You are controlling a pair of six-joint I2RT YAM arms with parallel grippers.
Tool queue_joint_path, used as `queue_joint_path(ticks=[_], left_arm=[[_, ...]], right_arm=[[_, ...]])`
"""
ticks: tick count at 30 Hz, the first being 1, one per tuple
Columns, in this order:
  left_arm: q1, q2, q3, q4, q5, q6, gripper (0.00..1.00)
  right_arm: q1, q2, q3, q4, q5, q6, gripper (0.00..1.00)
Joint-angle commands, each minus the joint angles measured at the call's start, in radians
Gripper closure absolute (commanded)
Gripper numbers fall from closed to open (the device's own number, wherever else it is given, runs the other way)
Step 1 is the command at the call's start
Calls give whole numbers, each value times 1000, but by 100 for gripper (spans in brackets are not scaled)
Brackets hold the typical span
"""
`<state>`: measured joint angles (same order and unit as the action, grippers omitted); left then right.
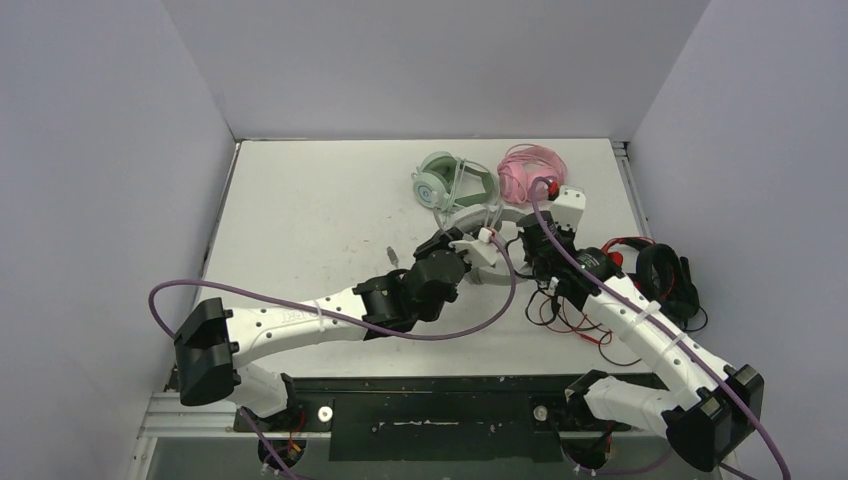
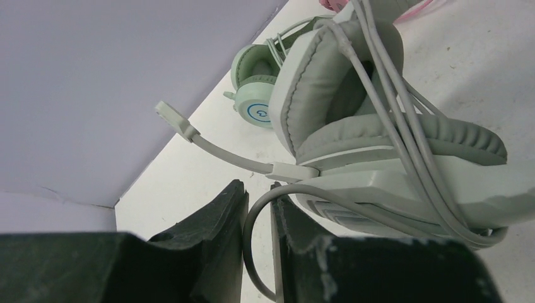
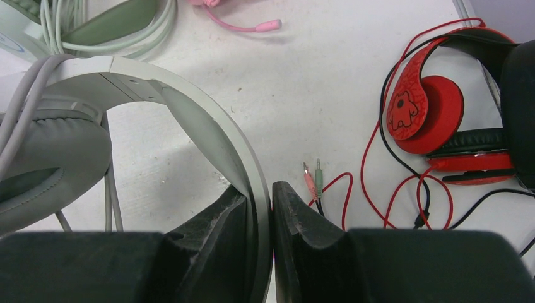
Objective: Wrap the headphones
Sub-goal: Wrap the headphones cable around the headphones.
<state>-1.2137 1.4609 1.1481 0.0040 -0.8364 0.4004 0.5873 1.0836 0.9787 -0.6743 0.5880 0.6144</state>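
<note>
The pale grey-white headphones [image 2: 378, 136] hang between both arms near the table's back middle, with the grey cable wound over cup and band. My right gripper [image 3: 260, 189] is shut on their headband [image 3: 189, 95]. My left gripper [image 2: 257, 189] stands slightly open, and a loop of that cable [image 2: 247, 233] lies loose in the gap, touching one finger. In the top view the left gripper [image 1: 470, 245] and the right gripper [image 1: 525, 235] sit on opposite sides of the headphones [image 1: 487, 215]. The mint green headphones [image 1: 440, 183] and the pink headphones [image 1: 525, 170] lie just behind.
A red and black headset [image 3: 435, 113] lies at the right with tangled red and black cable and two plugs [image 3: 313, 177] beside my right fingers. The grey microphone boom [image 2: 189, 129] juts toward the left wall. Purple arm hoses [image 1: 300, 300] trail across the front.
</note>
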Motion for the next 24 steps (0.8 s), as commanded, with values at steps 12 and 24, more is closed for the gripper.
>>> queue_joint_path(ticks=[12,24], left_arm=[[122,-81,-58,215,22,12,82],[200,-98,-53,123,211,-45,81]], right_arm=[[3,23,63,-20,-121,-33,100],[3,57,34,-46,-118,-95,100]])
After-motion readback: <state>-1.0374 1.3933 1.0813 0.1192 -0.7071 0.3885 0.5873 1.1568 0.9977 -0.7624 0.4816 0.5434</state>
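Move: The left hand's slightly parted fingers still have the loose end of the headphones cable passing between them. The light grey headphones lie about 6 cm to its right, level with it and some 6 cm lower; the green headphones are on the table about 16 cm ahead and 2 cm right, the pink headphones 17 cm farther right of the green ones. The right hand holds the grey headband, the headphones' middle about 6 cm left, 1 cm back and 4 cm below. The left hand, its fingers staying slightly open, slips free of the cable and goes forward and left about 6 cm, away from the grey headphones and towards the table's far side, dipping slightly before it ends about a centimetre higher. The right hand keeps its pinch on the headband and lowers the headphones some 3 cm, drawing them back a little and shifting them slightly left while it tips down about 10 degrees and turns slightly counter-clockwise. ##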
